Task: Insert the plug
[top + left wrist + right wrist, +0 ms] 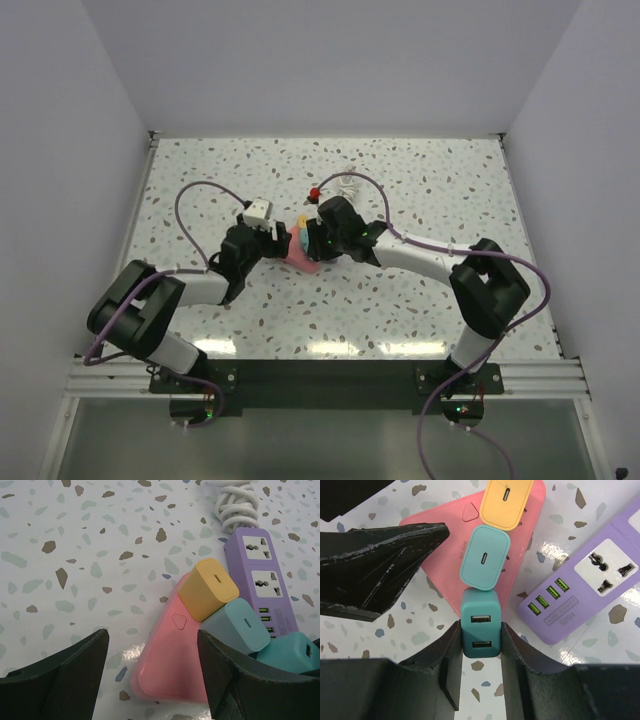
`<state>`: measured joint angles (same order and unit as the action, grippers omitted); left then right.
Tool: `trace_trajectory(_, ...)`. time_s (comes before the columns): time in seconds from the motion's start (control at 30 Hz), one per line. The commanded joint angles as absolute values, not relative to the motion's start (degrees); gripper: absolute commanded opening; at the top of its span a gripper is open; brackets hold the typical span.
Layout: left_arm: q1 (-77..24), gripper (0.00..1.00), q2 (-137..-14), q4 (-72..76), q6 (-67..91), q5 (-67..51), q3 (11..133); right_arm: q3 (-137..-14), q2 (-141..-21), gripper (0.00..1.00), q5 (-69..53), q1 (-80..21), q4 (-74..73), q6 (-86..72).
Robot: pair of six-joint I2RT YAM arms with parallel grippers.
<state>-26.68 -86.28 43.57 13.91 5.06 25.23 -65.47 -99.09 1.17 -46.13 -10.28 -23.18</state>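
Note:
My right gripper (480, 631) is shut on a dark teal two-port USB plug (480, 607), seen again in the left wrist view as the dark teal plug (290, 652). The plug sits at the near corner of the pink triangular power strip (445, 514), in line with a light teal charger (485, 557) and a yellow charger (505, 502) standing on the strip. My left gripper (152, 640) is open, its fingers on either side of the pink strip (170, 665). In the top view both grippers, left (270, 240) and right (315, 238), meet over the strip (303, 258).
A purple power strip (580, 595) with sockets and green USB ports lies right beside the pink one; its coiled white cable (237, 505) trails toward the back. A left gripper finger (385, 565) reaches into the right wrist view. White walls enclose the speckled table (450, 170).

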Motion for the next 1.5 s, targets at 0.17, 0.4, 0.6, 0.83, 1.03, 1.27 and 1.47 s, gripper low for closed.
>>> trace_trajectory(0.17,-26.4,0.73,-89.7,44.4,13.0,4.5,28.1,-66.9,-99.5,0.0,3.5,-46.6,-9.1,-25.3)
trace_trajectory(0.4,-26.4,0.66,-91.8,43.5,14.1,3.4,29.0,-67.0,-98.9,0.0,3.3,-46.8,-7.7,-26.2)
trace_trajectory(0.6,-26.4,0.63,-92.1,41.7,17.0,3.5,29.1,-67.7,-99.5,0.0,3.7,-47.3,-7.6,-26.5)
trace_trajectory(0.83,-26.4,0.59,-92.5,41.8,18.8,2.6,28.3,-67.9,-100.3,0.0,5.1,-47.6,-8.9,-26.9)
trace_trajectory(1.03,-26.4,0.56,-91.8,43.0,19.8,2.2,26.7,-67.1,-99.8,0.0,8.3,-48.3,-10.5,-27.2)
trace_trajectory(1.27,-26.5,0.53,-91.5,44.7,21.2,0.6,24.5,-66.0,-98.7,0.0,9.8,-48.5,-11.2,-28.2)
trace_trajectory(1.47,-26.4,0.52,-91.2,46.6,22.3,-1.0,22.8,-64.7,-97.8,0.0,11.0,-48.5,-11.9,-28.8)
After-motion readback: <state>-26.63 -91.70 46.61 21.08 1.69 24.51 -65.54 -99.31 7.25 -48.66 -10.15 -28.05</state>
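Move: The pink socket block lies under and just ahead of my open left fingers: its middle is about 4 cm to their right, 1 cm ahead and 4 cm below. My right hand, already holding the second teal plug, has the block's middle about 2 cm ahead, 3 cm left and 5 cm below. From that hand the seated teal plug stands 3 cm ahead and 2 cm left, the yellow plug 6 ahead and 3 left, and the purple power strip about 6 ahead and 5 right. I lower my left hand about 2.5 cm onto the near-left corner of the pink block, then ease it a centimetre right and slightly back, tipping the fingers a little further down and rolling its left side down. Meanwhile I close the fingers partway, so they straddle the corner. My right hand keeps its pinch on the teal plug, nearly in place, turning about 5 degrees clockwise. ##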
